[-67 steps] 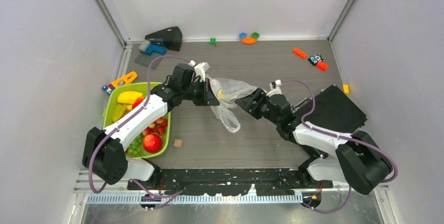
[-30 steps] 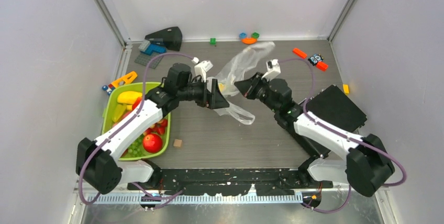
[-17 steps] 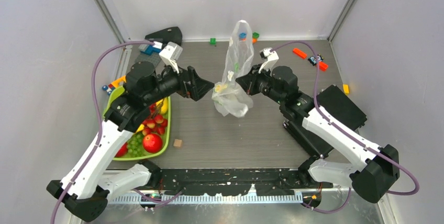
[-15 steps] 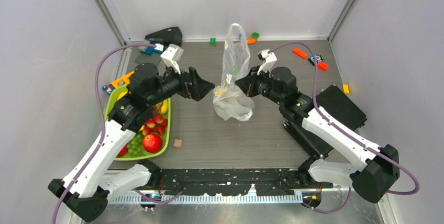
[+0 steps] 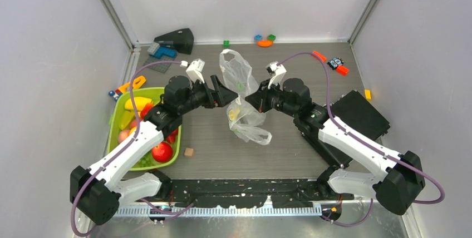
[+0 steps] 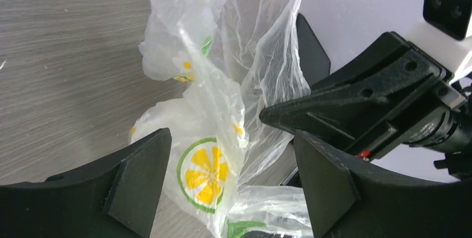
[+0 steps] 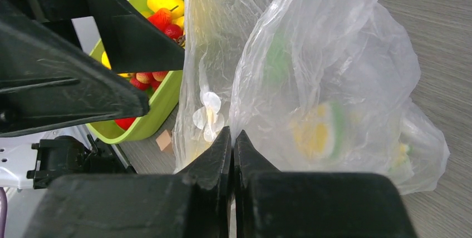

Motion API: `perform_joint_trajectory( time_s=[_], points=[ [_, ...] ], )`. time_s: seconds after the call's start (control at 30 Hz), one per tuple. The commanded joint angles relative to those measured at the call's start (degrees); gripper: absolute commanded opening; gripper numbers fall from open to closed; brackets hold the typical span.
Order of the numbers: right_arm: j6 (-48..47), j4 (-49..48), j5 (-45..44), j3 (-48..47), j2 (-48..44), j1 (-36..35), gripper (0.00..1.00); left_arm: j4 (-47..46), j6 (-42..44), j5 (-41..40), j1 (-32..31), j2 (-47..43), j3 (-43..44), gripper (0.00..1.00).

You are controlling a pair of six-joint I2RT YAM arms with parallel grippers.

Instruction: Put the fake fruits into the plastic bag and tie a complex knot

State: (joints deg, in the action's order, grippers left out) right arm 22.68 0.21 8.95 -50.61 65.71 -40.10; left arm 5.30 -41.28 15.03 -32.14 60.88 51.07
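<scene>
The plastic bag (image 5: 242,96), thin and clear with a lemon print, hangs between both arms with its bottom above the table. My right gripper (image 5: 249,98) (image 7: 232,132) is shut on a fold of the plastic bag (image 7: 323,82) at its side. My left gripper (image 5: 229,91) (image 6: 232,138) is open, its jaws either side of the plastic bag (image 6: 222,110) without pinching it. The fake fruits (image 5: 162,152) lie in the lime-green tray (image 5: 118,110) at the left: a red apple, yellow pieces, strawberries and green grapes. I see no knot.
A small wooden cube (image 5: 188,152) lies beside the tray. A black box (image 5: 356,114) sits at the right under my right arm. Toy bricks (image 5: 264,40) and a black wedge (image 5: 176,39) line the back wall. An orange toy (image 5: 131,85) lies behind the tray.
My left arm, which had drawn back to the left and risen, has come down and returned to the bag. The bag's raised top has tipped to the left. The right gripper stays shut on it.
</scene>
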Motion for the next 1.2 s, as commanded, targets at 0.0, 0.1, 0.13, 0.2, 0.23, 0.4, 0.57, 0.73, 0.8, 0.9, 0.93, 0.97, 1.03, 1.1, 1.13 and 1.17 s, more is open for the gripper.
perform_joint_trajectory(
  time_s=[0.0,0.1,0.13,0.2,0.23,0.4,0.57,0.73,0.8,0.9,0.93,0.97,1.03,1.1,1.13,1.17],
  points=[
    [0.6,-4.8,1.6,0.3,-1.6,-0.6,0.05,-9.2,-4.5,0.7,0.0,2.0,-0.2,0.81],
    [0.6,-5.0,1.7,0.4,-1.8,-0.6,0.05,-10.7,-5.6,1.4,-0.1,3.8,-0.7,0.75],
    [0.5,-5.0,1.7,0.4,-1.8,-0.6,0.05,-10.9,-5.7,1.4,-0.2,4.2,-0.9,0.69],
    [0.6,-5.1,1.8,0.4,-1.9,-0.6,0.05,-11.0,-5.7,1.2,-0.3,5.1,-1.0,0.61],
    [0.6,-5.1,1.9,0.5,-2.0,-0.6,0.05,-10.7,-5.6,1.1,-0.4,5.5,-1.0,0.58],
    [0.2,-4.7,1.8,0.3,-2.4,-0.6,0.05,-8.3,-2.3,-0.8,-0.5,6.0,-0.3,0.34],
    [-1.1,-1.2,-0.1,-1.3,-3.8,-0.6,0.05,3.3,7.7,-5.6,-0.4,3.1,4.4,0.0],
    [-4.7,7.7,-2.6,-4.4,-5.0,1.5,0.05,18.6,19.0,-9.5,1.3,1.5,10.1,0.0],
    [-5.9,12.2,-1.6,-6.0,-5.2,3.1,0.05,23.8,23.6,-11.3,2.2,1.4,11.8,0.0],
    [-6.6,15.0,1.1,-7.2,-5.8,7.8,0.05,30.3,29.4,-18.2,3.1,1.0,13.5,0.0],
    [-6.7,16.1,2.4,-7.4,-6.1,8.8,0.05,31.4,30.6,-20.0,3.4,0.9,13.7,0.0],
    [-6.9,16.6,2.9,-7.5,-6.3,10.8,0.05,32.3,31.5,-21.4,3.7,0.6,13.9,0.0],
    [-7.8,18.4,3.5,-8.1,-6.7,13.1,0.05,33.2,32.7,-24.0,4.2,0.1,13.9,0.0],
    [-8.8,20.5,1.8,-9.0,-7.0,14.6,0.05,34.3,33.8,-27.3,4.6,-0.3,14.3,0.0],
    [-9.4,21.8,1.1,-9.8,-7.1,15.2,0.05,35.4,34.2,-29.1,4.8,-0.3,14.8,0.0],
    [-9.8,23.0,-0.5,-10.1,-7.4,15.5,0.05,36.5,34.6,-31.0,5.0,-0.2,15.2,0.0]
  ],
)
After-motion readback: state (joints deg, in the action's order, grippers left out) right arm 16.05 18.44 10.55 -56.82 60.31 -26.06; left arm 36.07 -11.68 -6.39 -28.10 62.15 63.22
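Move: The plastic bag's free rim, still ungripped by the left fingers, lies some 2 cm ahead of the left hand, 2 cm to its right and 3 cm lower; the right hand, already pinching the bag, has that rim about 3 cm to its left and 2 cm ahead. The bag body hangs about 10 cm below the left hand, 4 cm right and 1 cm back. The fruit bin sits roughly 28 cm left, 8 cm back and 24 cm below the left hand. The bag's free rim is pinched by the left fingers, which ease forward, right and down about 3 cm in all and close from wide open to shut. Then both hands draw apart: the left goes about 12 cm left, rolling some 40 degrees with its left side rising; the right, keeping its pinch, goes about 9 cm right and 3 cm forward. ##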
